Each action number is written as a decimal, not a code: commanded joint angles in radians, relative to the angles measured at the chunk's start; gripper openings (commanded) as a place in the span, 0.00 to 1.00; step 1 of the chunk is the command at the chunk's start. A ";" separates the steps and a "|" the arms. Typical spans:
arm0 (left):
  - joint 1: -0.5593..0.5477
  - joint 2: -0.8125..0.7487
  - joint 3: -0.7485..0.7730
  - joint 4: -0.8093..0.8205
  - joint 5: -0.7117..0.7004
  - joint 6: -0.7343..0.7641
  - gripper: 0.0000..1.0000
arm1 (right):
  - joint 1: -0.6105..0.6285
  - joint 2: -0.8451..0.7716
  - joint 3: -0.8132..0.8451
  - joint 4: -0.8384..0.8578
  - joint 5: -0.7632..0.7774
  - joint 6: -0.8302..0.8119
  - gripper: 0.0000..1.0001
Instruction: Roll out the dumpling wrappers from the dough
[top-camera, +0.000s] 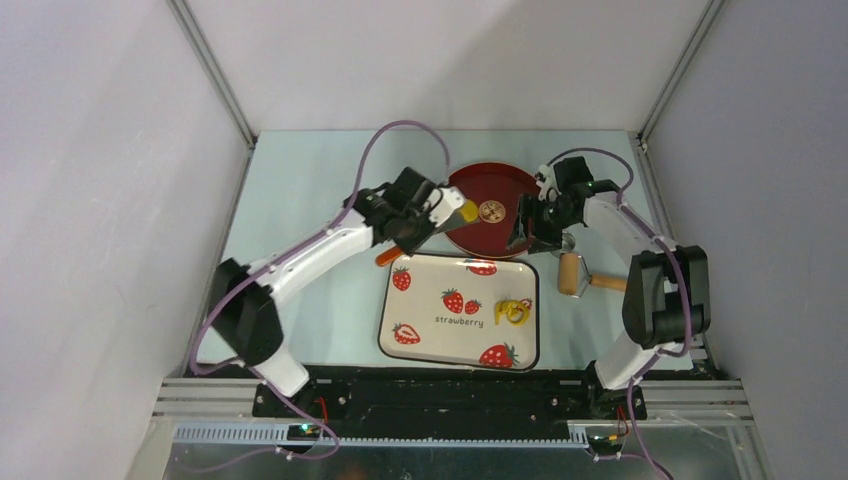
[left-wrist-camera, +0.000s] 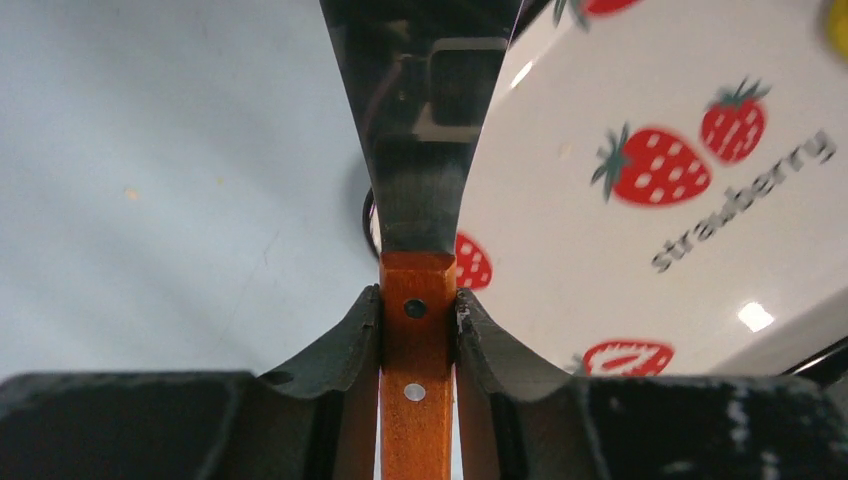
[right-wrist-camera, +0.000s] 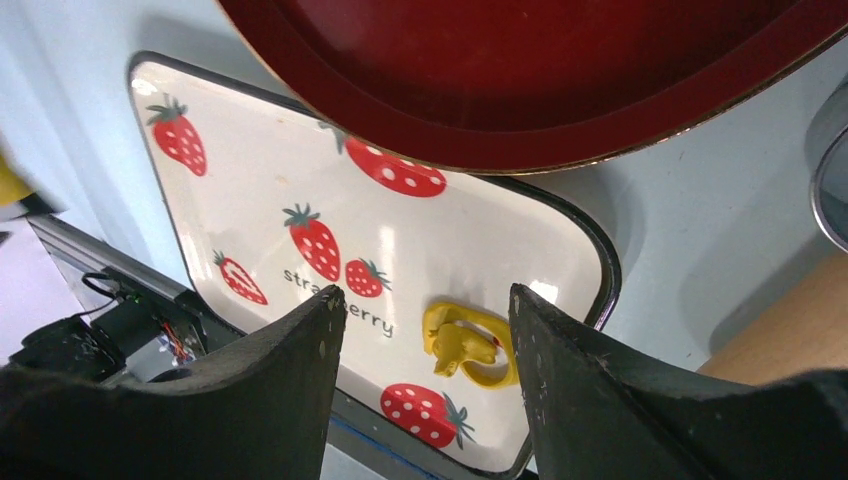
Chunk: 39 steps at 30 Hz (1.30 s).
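Observation:
The dough (top-camera: 513, 312) is a ragged yellow ring with a lump, lying on the right part of the strawberry-print tray (top-camera: 440, 335). In the right wrist view the dough (right-wrist-camera: 465, 345) lies far below, by the right finger. My right gripper (top-camera: 527, 228) (right-wrist-camera: 425, 295) hangs open and empty over the right rim of the red plate (top-camera: 500, 185). My left gripper (top-camera: 405, 232) (left-wrist-camera: 418, 295) is shut on the orange wooden handle (left-wrist-camera: 415, 400) of a metal scraper (left-wrist-camera: 420, 120), whose blade points toward the red plate. The dumpling wrappers are out of view.
A wooden rolling pin (top-camera: 572, 273) lies right of the tray, with a metal ring (top-camera: 568, 241) just behind it. The red plate (right-wrist-camera: 560, 110) bears a gold emblem (top-camera: 491, 211). A small yellow bit (top-camera: 468, 212) sits at the left wrist's far end; what it is I cannot tell.

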 joint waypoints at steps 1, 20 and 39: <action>-0.045 0.156 0.196 -0.083 -0.018 -0.138 0.00 | -0.015 -0.106 -0.030 0.074 0.005 0.025 0.65; -0.114 0.479 0.470 -0.112 0.025 -0.331 0.00 | -0.010 -0.028 -0.225 0.605 -0.284 0.429 0.06; -0.094 0.546 0.521 -0.113 0.022 -0.362 0.00 | 0.101 0.261 0.020 0.510 -0.156 0.381 0.01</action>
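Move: Out to the front right of the left hand, which still grips the spatula, the red plate's middle is about 15 cm ahead, 19 cm right and 13 cm below; the yellow wrapper rides on the blade some 8 cm ahead and 13 cm right. The tray lies 8 cm back, 11 cm right. From the right hand the wrapper is 5 cm ahead, 13 cm left and slightly higher, the plate 12 cm ahead, 7 cm left, and the glass cup 4 cm ahead, 8 cm right. Carrying the loaded spatula in over the plate, the left hand sweeps about 10 cm right, sinks some 8 cm, tips the blade down roughly 15 degrees, and keeps its grip. Meanwhile the right hand rises 3 cm, shuts its empty fingers, then swings about 10 cm left and 5 cm forward while sinking, its left side rolling up, to bring the closed tips just over the blade between wrapper and handle. ##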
